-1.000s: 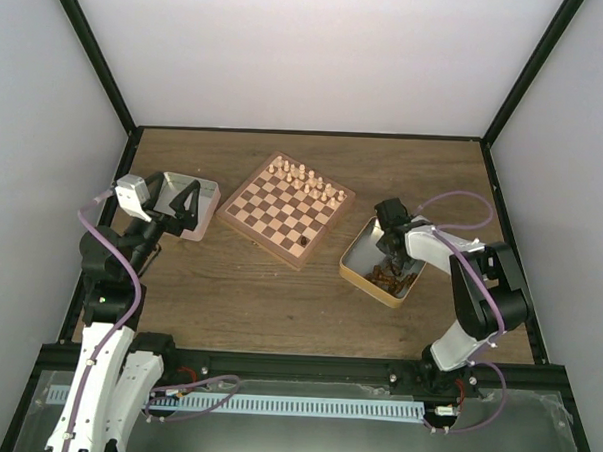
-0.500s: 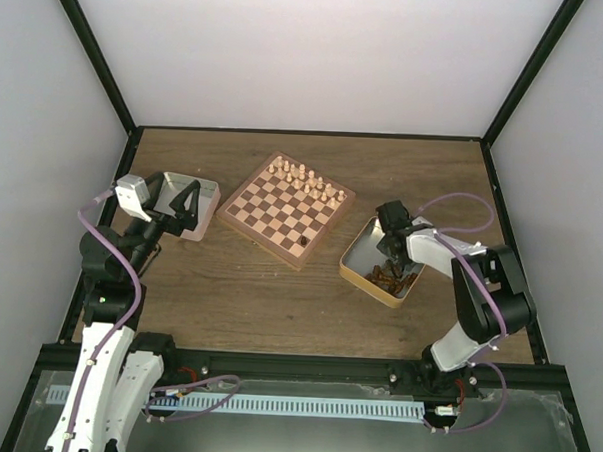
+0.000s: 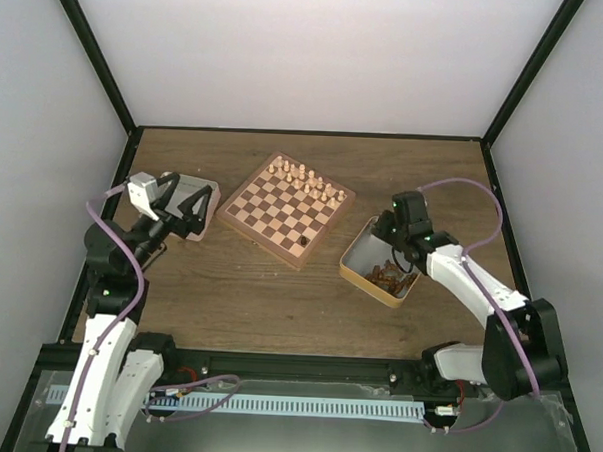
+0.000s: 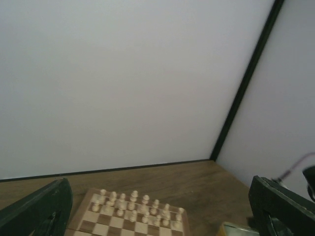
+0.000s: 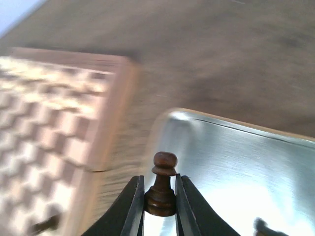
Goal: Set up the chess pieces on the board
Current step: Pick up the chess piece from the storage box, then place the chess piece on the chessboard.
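Note:
The board (image 3: 285, 207) lies at mid-table with cream pieces (image 3: 306, 178) along its far rows and one dark chess piece (image 3: 304, 242) near its front corner. More dark chess pieces (image 3: 390, 278) lie in the metal tin (image 3: 358, 261) to its right. My right gripper (image 3: 389, 231) hangs over that tin's far end. In the right wrist view the right gripper (image 5: 160, 197) is shut on a dark pawn (image 5: 161, 188), upright above the tin (image 5: 246, 162), with the board (image 5: 59, 128) to the left. My left gripper (image 3: 189, 207) stands open left of the board; in the left wrist view its fingers (image 4: 39, 211) are wide apart with nothing between them.
A second shallow tin (image 3: 209, 190) sits under my left gripper near the table's left edge. Black frame posts and white walls close in the table on three sides. The left wrist view looks over the board (image 4: 98, 227) and its cream pieces (image 4: 133, 201).
My right gripper has closed on a dark pawn in the tin and risen with it. The right arm has stretched out. The left gripper has shifted slightly.

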`<action>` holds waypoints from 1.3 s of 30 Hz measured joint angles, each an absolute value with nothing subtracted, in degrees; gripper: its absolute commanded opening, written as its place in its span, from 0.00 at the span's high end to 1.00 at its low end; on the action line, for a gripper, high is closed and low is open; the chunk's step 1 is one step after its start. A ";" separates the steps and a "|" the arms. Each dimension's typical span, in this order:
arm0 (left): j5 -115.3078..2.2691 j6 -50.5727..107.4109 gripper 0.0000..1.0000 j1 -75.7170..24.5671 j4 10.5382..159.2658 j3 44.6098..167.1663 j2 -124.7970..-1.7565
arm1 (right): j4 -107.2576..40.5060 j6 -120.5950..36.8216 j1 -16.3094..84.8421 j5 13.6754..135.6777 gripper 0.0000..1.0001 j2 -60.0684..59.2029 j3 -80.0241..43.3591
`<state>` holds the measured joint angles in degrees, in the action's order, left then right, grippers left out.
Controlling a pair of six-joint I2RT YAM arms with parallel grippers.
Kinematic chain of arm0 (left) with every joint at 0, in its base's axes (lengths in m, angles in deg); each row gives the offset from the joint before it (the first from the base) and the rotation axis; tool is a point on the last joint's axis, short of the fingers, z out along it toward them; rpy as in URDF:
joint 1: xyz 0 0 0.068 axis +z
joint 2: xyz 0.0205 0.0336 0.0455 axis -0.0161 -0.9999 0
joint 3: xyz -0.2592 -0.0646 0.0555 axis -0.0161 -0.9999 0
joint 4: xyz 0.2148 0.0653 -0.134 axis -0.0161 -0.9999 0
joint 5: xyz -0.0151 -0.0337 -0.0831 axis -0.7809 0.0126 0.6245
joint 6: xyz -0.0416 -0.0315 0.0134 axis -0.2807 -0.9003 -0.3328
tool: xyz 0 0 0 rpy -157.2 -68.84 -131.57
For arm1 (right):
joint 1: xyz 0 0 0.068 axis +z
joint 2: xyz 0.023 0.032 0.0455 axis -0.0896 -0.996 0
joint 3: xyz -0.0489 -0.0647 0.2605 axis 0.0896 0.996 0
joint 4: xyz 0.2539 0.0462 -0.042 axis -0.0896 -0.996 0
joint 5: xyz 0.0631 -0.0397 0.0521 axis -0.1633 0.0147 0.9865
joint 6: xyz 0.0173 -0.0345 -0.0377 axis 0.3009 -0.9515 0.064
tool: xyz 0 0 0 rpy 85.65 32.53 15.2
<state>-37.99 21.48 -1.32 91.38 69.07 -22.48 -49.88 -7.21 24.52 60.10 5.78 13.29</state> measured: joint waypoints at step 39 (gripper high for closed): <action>-2.76 -19.59 0.46 -16.11 98.09 74.93 -50.39 | -28.53 -44.30 45.24 116.18 0.86 -2.42 -5.96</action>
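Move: Some 44 cm to the left of the right hand, 7 cm farther back and about 25 cm higher, the open left gripper waits. The right hand already holds the dark chess piece, which therefore lies about 44 cm right, 7 cm ahead and 25 cm below the left hand. From the right hand, the chessboard's middle is about 25 cm left, 8 cm ahead and 10 cm down; the storage box is 4 cm back, 2 cm left and 9 cm down. Swinging left about 27 cm, up some 19 cm and a little back, away from the storage box and over the chessboard, the right hand keeps its pinch and turns its fingers to point left, almost level, at the left gripper. The left hand comes right some 15 cm, sinking slightly, swings its fingers to point right and closes about halfway around the piece's place. ##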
